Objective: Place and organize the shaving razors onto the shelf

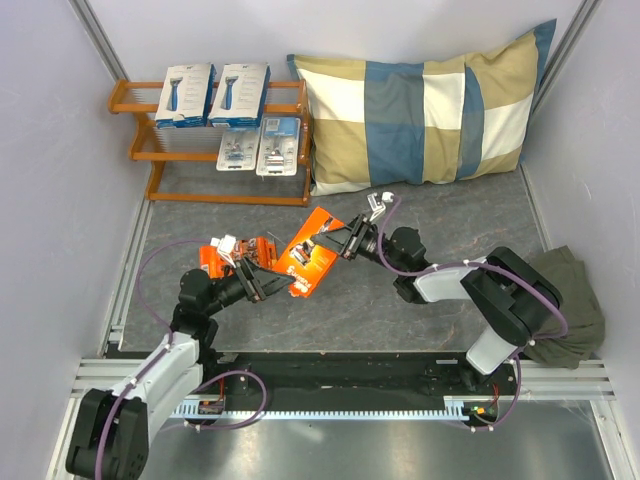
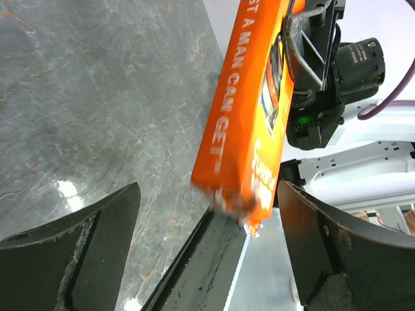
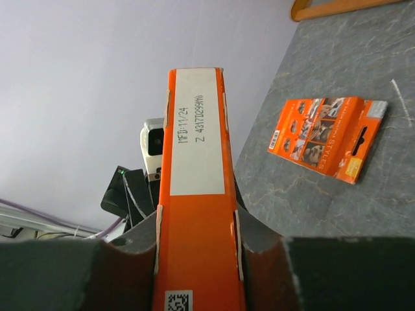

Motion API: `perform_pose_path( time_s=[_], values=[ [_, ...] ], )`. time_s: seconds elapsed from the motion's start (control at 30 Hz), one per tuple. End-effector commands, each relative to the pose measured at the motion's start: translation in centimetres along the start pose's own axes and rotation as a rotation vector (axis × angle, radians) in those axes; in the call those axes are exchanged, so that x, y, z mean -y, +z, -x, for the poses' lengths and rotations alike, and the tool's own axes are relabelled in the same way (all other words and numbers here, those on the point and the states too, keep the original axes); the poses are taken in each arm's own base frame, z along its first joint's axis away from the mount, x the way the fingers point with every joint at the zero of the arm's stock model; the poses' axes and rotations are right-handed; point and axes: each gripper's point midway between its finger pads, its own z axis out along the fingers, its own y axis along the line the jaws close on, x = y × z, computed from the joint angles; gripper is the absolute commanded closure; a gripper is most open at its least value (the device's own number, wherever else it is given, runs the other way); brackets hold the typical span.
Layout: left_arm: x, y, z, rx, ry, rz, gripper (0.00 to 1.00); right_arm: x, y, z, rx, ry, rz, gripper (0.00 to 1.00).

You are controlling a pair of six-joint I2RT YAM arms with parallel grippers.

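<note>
My right gripper [image 1: 337,243] [image 3: 194,227] is shut on a small orange razor pack [image 1: 310,260] [image 3: 194,188], holding it tilted above the table. The pack's lower end [image 2: 249,129] hangs between the spread fingers [image 2: 84,253] of my open left gripper [image 1: 270,282] [image 2: 207,227], close to the right finger, with a gap on each side. A second orange pack [image 1: 222,255] [image 3: 327,136] lies flat on the table. The wooden shelf [image 1: 135,97] at the back left carries two white razor boxes [image 1: 186,95] on its top tier. Two clear blister packs [image 1: 260,147] rest on the middle tier.
A blue-and-beige checked pillow [image 1: 430,110] leans against the back wall right of the shelf. A dark green cloth [image 1: 575,300] lies at the right edge. White walls close in on both sides. A black rail [image 1: 340,375] runs along the near edge.
</note>
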Motion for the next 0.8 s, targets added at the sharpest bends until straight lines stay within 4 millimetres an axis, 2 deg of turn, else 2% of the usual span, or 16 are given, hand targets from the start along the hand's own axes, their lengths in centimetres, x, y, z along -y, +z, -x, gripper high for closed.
perform_pose_path(
  time_s=[0.0, 0.17, 0.33, 0.37, 0.47, 0.63, 0.73, 0.77],
  values=[
    [1.5, 0.9, 0.8, 0.042, 0.025, -0.048, 0.1, -3.2, 1.2, 1.0, 0.045, -0.033, 0.111, 0.92],
    [2.9, 1.8, 0.1, 0.029, 0.037, -0.096, 0.19, -3.5, 1.3, 1.0, 0.063, -0.03, 0.106, 0.92],
    [3.4, 2.6, -0.6, 0.009, 0.027, -0.11, 0.25, -3.4, 0.8, 1.2, 0.086, -0.023, 0.098, 0.93],
    [3.5, 2.6, -0.5, 0.01, 0.031, -0.117, 0.31, -3.7, 0.7, 1.3, 0.095, -0.025, 0.103, 0.93],
    [3.7, 2.7, -0.5, 0.011, 0.032, -0.123, 0.4, -3.8, 0.6, 1.4, 0.101, -0.029, 0.1, 0.92],
    [3.9, 2.6, -0.3, 0.027, 0.039, -0.129, 0.5, -4.1, 0.7, 1.4, 0.089, -0.033, 0.112, 0.92],
    [4.0, 2.5, -0.3, 0.028, 0.041, -0.13, 0.61, -4.3, 0.8, 1.2, 0.085, -0.031, 0.123, 0.9],
    [4.0, 2.5, -0.2, 0.031, 0.044, -0.13, 0.69, -4.1, 0.8, 1.2, 0.082, -0.031, 0.121, 0.87]
  ],
)
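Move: Held up by the right gripper, the orange razor box has its middle some 8 cm ahead and 8 cm right of the left hand, slightly above; its near end is only about 4 cm off. The other orange box lies flat on the table, about 8 cm ahead, 11 cm left and 14 cm below. The middle of the box lies about 4 cm left and 5 cm back of the right hand. Sliding its open fingers around the near lower corner of the held orange box, the left hand goes about 3.5 cm right and slightly back, then lifts about 1.5 cm while the fingers keep closing, down to less than half open, and meet the cardboard. The right hand keeps its pinch on the box, hardly moving. ##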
